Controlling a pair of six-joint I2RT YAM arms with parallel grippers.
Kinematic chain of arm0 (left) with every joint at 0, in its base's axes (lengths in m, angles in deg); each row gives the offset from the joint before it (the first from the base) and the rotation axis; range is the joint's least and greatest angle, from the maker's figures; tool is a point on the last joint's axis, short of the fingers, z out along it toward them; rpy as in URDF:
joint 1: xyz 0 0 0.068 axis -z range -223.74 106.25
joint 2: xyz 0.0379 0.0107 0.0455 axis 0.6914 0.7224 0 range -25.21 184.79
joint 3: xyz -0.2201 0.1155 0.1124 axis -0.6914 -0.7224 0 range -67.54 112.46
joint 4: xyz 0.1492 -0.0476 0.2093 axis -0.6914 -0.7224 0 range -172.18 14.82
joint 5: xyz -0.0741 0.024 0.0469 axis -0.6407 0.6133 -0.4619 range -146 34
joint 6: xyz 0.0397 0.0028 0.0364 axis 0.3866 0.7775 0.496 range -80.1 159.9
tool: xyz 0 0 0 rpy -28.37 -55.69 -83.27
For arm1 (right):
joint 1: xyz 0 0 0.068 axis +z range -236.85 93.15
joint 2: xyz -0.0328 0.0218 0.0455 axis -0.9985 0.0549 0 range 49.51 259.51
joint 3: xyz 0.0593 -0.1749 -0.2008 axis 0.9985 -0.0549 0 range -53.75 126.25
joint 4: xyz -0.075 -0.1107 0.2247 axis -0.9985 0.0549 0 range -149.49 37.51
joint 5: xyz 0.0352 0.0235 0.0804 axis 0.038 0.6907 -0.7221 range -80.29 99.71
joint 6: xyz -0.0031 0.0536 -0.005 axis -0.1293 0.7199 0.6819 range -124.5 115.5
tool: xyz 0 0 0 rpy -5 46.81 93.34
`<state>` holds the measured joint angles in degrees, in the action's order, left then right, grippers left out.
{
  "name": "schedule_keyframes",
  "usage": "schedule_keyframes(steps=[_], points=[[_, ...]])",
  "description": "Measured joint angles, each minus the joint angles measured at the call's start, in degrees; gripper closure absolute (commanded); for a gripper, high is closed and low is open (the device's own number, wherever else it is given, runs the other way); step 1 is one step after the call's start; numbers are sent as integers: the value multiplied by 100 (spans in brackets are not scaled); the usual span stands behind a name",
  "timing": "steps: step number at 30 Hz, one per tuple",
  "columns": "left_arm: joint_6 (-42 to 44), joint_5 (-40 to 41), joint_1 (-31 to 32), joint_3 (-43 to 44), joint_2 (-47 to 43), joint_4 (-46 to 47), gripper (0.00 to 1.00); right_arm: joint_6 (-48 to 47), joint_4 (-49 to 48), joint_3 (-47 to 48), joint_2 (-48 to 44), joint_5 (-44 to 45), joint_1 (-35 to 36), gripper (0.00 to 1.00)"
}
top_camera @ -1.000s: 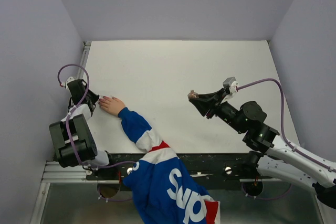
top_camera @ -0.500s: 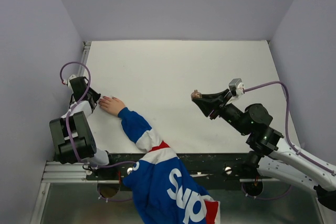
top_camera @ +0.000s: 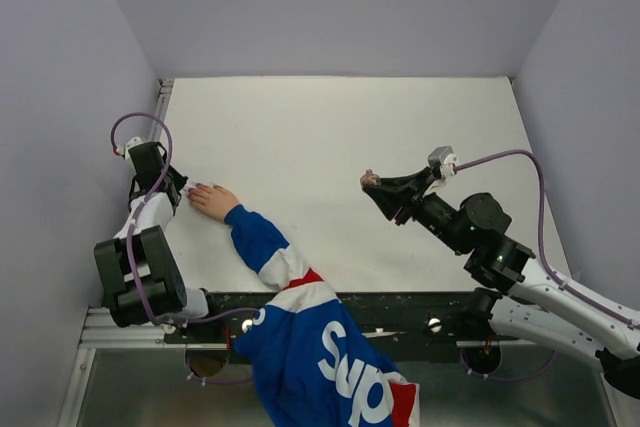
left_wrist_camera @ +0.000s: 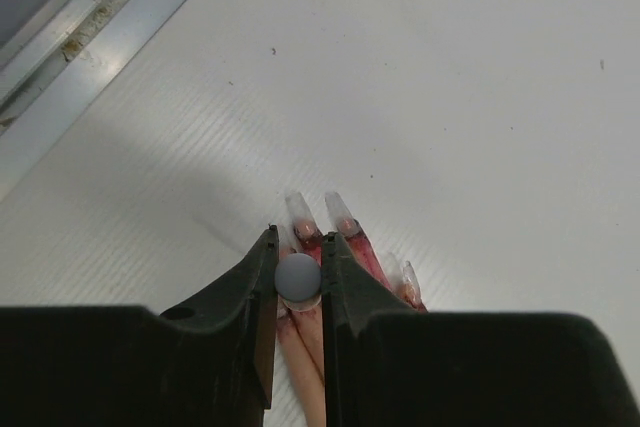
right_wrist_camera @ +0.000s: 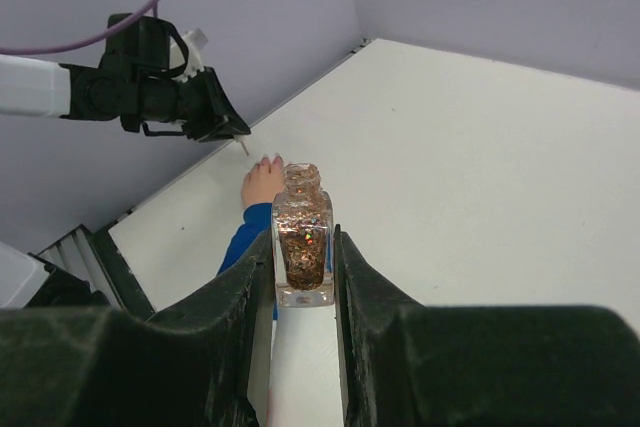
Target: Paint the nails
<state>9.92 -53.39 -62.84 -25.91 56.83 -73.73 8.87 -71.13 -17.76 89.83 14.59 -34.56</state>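
Note:
A bare hand [top_camera: 214, 201] lies flat on the white table at the left, with long clear nails [left_wrist_camera: 298, 209] that are pinkish-red at their base. Directly above the fingertips, my left gripper [top_camera: 181, 193] [left_wrist_camera: 300, 238] is shut on the brush's round pale cap [left_wrist_camera: 298, 275]. The thin brush [right_wrist_camera: 243, 147] points down at the nails. Over the table's right half, my right gripper [top_camera: 372, 185] [right_wrist_camera: 303, 235] is shut on an uncapped square polish bottle [right_wrist_camera: 302, 259] full of coppery glitter, raised off the table.
The arm's blue, white and red sleeve [top_camera: 300, 297] runs from the hand to the near edge, over the black base bar. An aluminium rail [left_wrist_camera: 95, 32] borders the table's left side. Purple walls close in on the left, back and right.
My right gripper swung slightly right with the bottle, then came back. The left gripper shifted only a little over the fingertips. The hand stayed still.

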Motion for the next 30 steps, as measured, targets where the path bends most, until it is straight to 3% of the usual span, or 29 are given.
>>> schedule_keyframes(steps=[6,10,18,30], points=[[411,122,7,66,-970,-494,100,-48,28,275,507,-13,0,99],[708,94,9,595,-1486,-1056,100,-52,17,402,750,-94,0,99],[1381,-17,9,1342,-1902,-1609,100,-44,-68,549,1213,-289,0,99],[2516,-52,-15,1419,-487,-1860,100,-39,306,876,1434,-313,0,99]])
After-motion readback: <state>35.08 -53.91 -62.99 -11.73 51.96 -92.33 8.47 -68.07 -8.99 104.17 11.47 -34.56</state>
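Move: The painted nails are about 2 cm ahead of the left hand, 2 cm to its right and 6 cm below, right under the brush it holds. The blue sleeve cuff lies roughly 7 cm back and 14 cm right of that hand, the metal table rail about 12 cm to its left, level with it fore and aft. From the right hand, which holds the bottle, the nails are some 17 cm ahead, 50 cm left and 28 cm below. The brush, still pinched in the left fingers, goes almost straight up from the nails by about 16 cm, then sinks some 9 cm back down over the hand's fingertips. Meanwhile the wrist rolls left side up and turns clockwise, each just under 20 degrees, its tip-up lean reversing to tip-down as it descends. The right hand carries the bottle about 5 cm left and forward, dipping slightly, then holds. ##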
